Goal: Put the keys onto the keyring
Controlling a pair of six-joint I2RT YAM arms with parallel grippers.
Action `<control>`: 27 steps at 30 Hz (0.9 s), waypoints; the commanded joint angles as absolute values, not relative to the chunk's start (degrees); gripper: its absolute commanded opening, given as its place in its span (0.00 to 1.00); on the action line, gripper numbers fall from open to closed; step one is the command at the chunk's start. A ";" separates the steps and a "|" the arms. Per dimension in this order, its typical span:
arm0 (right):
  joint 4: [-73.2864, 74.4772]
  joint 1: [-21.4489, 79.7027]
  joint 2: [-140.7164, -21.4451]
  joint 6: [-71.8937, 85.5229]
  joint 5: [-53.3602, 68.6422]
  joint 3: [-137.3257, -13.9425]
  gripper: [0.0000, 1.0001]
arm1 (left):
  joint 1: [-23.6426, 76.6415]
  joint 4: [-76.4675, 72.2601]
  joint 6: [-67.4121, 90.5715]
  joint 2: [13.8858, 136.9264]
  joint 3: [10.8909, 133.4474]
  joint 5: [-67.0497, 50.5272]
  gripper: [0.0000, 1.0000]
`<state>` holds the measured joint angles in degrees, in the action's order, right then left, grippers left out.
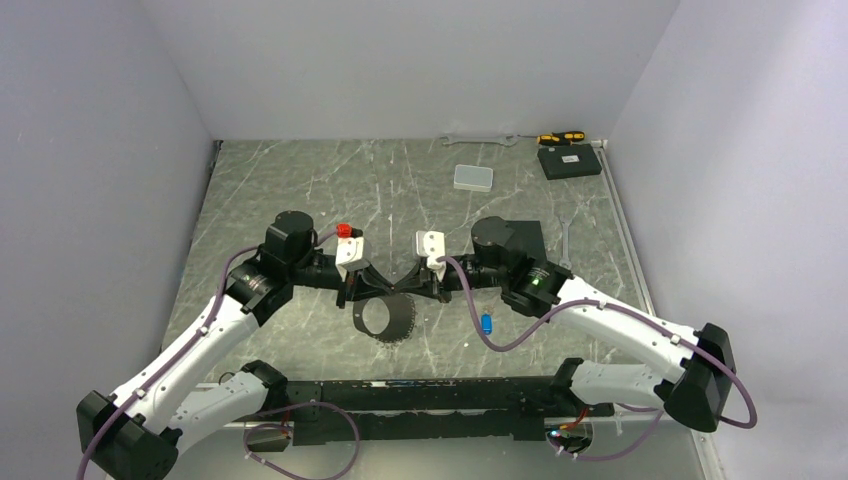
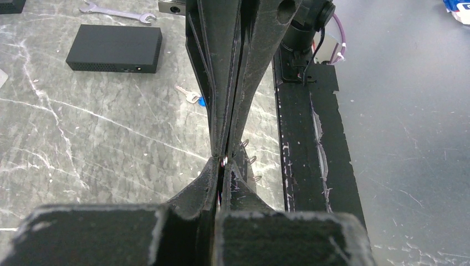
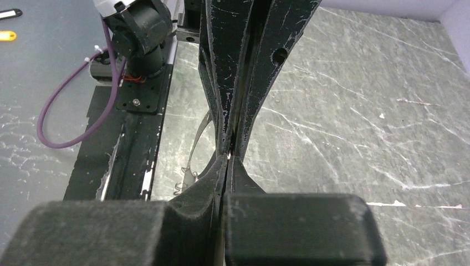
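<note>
The keyring [image 1: 386,320] hangs as a broad dark flat piece with a round hole under the point where both grippers meet, mid-table. My left gripper [image 1: 388,288] [image 2: 223,163] is shut on its top, with a shiny glint between the fingertips. My right gripper [image 1: 403,288] [image 3: 228,154] is shut on the same spot, tip to tip with the left. Beside the fingers show the ring's wire coils [image 2: 250,160] and its thin edge [image 3: 196,145]. One key [image 1: 487,323] with a blue head lies on the table to the right of the ring. It also shows as a key [image 2: 191,97] behind the fingers.
A clear rectangular box [image 1: 473,177] lies at the back. Near the far wall lie a black box [image 1: 569,161] [image 2: 115,48], a wrench [image 1: 480,140] [image 2: 117,12] and a yellow-handled screwdriver [image 1: 560,137]. The black base rail [image 1: 420,400] runs along the near edge.
</note>
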<state>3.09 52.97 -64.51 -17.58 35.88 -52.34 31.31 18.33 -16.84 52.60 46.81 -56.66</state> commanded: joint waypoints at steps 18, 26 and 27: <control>13.19 53.09 -66.23 -18.76 39.40 -62.23 0.00 | 31.81 17.17 -18.03 52.51 46.83 -55.10 0.00; 16.67 53.09 -68.08 -17.76 38.90 -64.85 0.00 | 31.81 16.90 -16.82 52.62 46.81 -53.65 0.36; 16.77 53.09 -68.13 -17.71 38.74 -65.00 0.00 | 31.77 16.81 -16.65 52.52 46.72 -53.38 0.37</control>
<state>16.97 52.93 -67.85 -18.48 37.58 -61.17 31.94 18.26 -16.73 52.56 46.24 -55.07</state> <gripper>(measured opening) 0.010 0.333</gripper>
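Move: The keyring plate hangs at the meeting fingertips, already in both grippers' grasp: its middle is about 5 cm below the left hand and some 3 cm nearer the base, and for the right hand also 5 cm below, 3 cm back and about 2 cm left. On the table some 24 cm below, the blue-tagged key lies level with the left hand and about 18 cm to its right; the black box is about 15 cm ahead and 28 cm right. The keyring is passed over: the right fingers keep their shut pinch at its rim while the left fingers, after first staying closed, open to about a third of their range and let go. Both hands stay almost in place; the right wrist turns some 10 degrees and ends barely 1 cm back towards the base. ##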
